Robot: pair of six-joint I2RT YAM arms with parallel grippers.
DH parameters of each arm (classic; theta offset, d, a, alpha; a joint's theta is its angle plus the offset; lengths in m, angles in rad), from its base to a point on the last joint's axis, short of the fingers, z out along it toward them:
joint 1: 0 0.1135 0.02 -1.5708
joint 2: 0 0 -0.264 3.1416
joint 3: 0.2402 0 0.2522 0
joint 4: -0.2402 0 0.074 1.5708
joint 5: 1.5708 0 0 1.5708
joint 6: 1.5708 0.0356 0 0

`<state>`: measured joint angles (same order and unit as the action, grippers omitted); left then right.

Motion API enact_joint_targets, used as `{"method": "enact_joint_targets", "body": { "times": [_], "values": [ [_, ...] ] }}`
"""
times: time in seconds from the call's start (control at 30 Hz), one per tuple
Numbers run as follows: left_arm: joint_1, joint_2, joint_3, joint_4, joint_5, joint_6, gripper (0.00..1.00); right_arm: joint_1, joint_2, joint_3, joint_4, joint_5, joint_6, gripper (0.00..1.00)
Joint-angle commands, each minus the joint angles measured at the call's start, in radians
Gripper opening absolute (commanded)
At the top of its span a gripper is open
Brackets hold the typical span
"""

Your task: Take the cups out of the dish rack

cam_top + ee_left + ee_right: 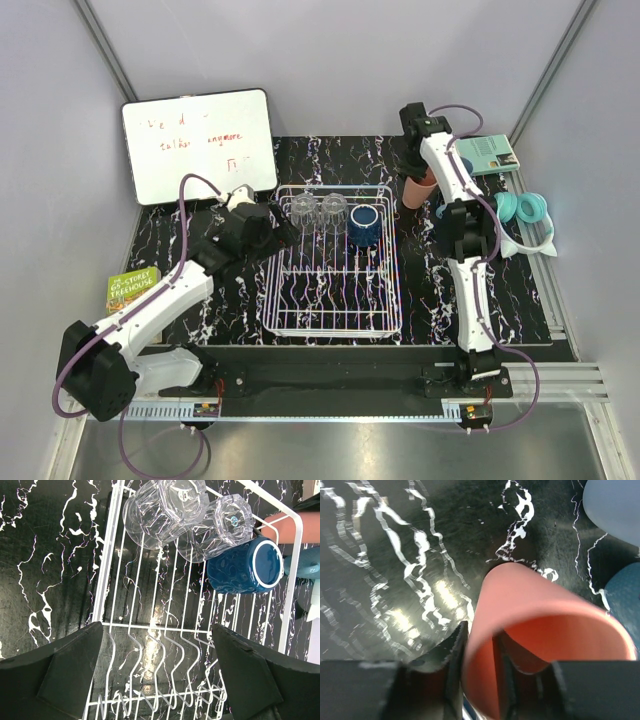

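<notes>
The white wire dish rack lies mid-table. At its far end two clear glasses and a dark navy mug lie side by side. My left gripper hovers over the rack's left side, open and holding nothing; ahead of it are the glasses and the navy mug. To the right of the rack, the salmon-pink tumbler stands on the table. My right gripper straddles the tumbler's rim, one finger inside and one outside. A light blue mug sits just beyond it.
A whiteboard leans at the back left. A green book lies at the left edge of the mat. Teal headphones and a teal booklet sit at the right, close to the right arm.
</notes>
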<state>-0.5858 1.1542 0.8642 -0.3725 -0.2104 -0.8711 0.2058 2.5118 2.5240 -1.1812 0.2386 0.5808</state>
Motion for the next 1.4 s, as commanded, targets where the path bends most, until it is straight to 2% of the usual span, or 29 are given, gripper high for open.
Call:
{"method": "enact_joint_targets", "body": {
  "times": [0.0, 0.13, 0.17, 0.23, 0.27, 0.37, 0.4, 0.47, 0.5, 0.6, 0.9, 1.1, 1.27, 1.37],
  "values": [
    [0.001, -0.005, 0.050, 0.020, 0.020, 0.037, 0.95, 0.004, -0.182, -0.031, 0.060, -0.036, -0.015, 0.36],
    [0.001, -0.017, 0.050, 0.020, 0.022, 0.046, 0.96, 0.001, -0.261, -0.097, 0.081, -0.039, -0.027, 0.48],
    [0.001, -0.022, 0.052, 0.020, 0.022, 0.050, 0.96, 0.003, -0.275, -0.106, 0.083, -0.048, -0.027, 0.58],
    [0.001, -0.025, 0.052, 0.021, 0.019, 0.063, 0.97, 0.006, -0.324, -0.148, 0.098, -0.064, -0.035, 0.70],
    [0.001, -0.025, 0.056, 0.021, 0.017, 0.078, 0.97, 0.012, -0.349, -0.171, 0.112, -0.073, -0.038, 0.81],
    [-0.002, -0.011, 0.071, 0.024, 0.008, 0.125, 0.98, 0.043, -0.477, -0.313, 0.216, -0.111, -0.065, 0.91],
    [-0.002, -0.004, 0.081, 0.024, 0.005, 0.142, 0.98, 0.055, -0.516, -0.406, 0.288, -0.126, -0.085, 0.96],
    [-0.011, 0.025, 0.111, 0.021, -0.012, 0.194, 0.98, 0.093, -0.631, -0.505, 0.362, -0.174, -0.102, 1.00],
    [-0.016, 0.036, 0.122, 0.015, -0.039, 0.210, 0.98, 0.112, -0.672, -0.610, 0.446, -0.180, -0.108, 1.00],
    [-0.026, 0.079, 0.163, 0.004, -0.076, 0.251, 0.99, 0.171, -0.826, -0.793, 0.566, -0.174, -0.111, 1.00],
    [-0.048, 0.248, 0.291, 0.014, -0.086, 0.296, 0.99, 0.253, -1.204, -1.161, 0.693, -0.234, -0.070, 1.00],
    [-0.048, 0.400, 0.415, 0.000, -0.095, 0.333, 0.99, 0.296, -1.416, -1.359, 0.742, -0.291, -0.045, 1.00],
    [-0.020, 0.522, 0.528, -0.031, -0.152, 0.342, 0.99, 0.310, -1.502, -1.462, 0.750, -0.321, -0.035, 1.00],
    [0.027, 0.582, 0.593, -0.049, -0.129, 0.337, 0.99, 0.311, -1.542, -1.502, 0.752, -0.332, -0.026, 1.00]
  ]
}}
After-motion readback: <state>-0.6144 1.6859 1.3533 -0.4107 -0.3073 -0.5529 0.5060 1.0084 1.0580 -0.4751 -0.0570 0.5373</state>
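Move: The left gripper, wide open, has the left glass cup some 16 cm ahead, 4 cm to its right and 10 cm below. The right glass cup stands level with that one, about 6 cm farther right; the dark blue mug is 13 cm ahead and 17 cm right of the hand. The right fingers straddle the pink cup's wall, its middle some 3 cm right and 4 cm below; from this hand the dark blue mug lies 11 cm back and 9 cm left. Keep opening the right gripper to free the pink cup's wall, lift about 12 cm almost straight up, then swing some 25 cm back and left to the rack's right side, still rising, tipping the fingers up and turning counter-clockwise. Meanwhile bring the wide-open left gripper about 10 cm forward and 5 cm right towards the left glass cup, rising slightly before sinking, left side rolling up some 20 degrees. ##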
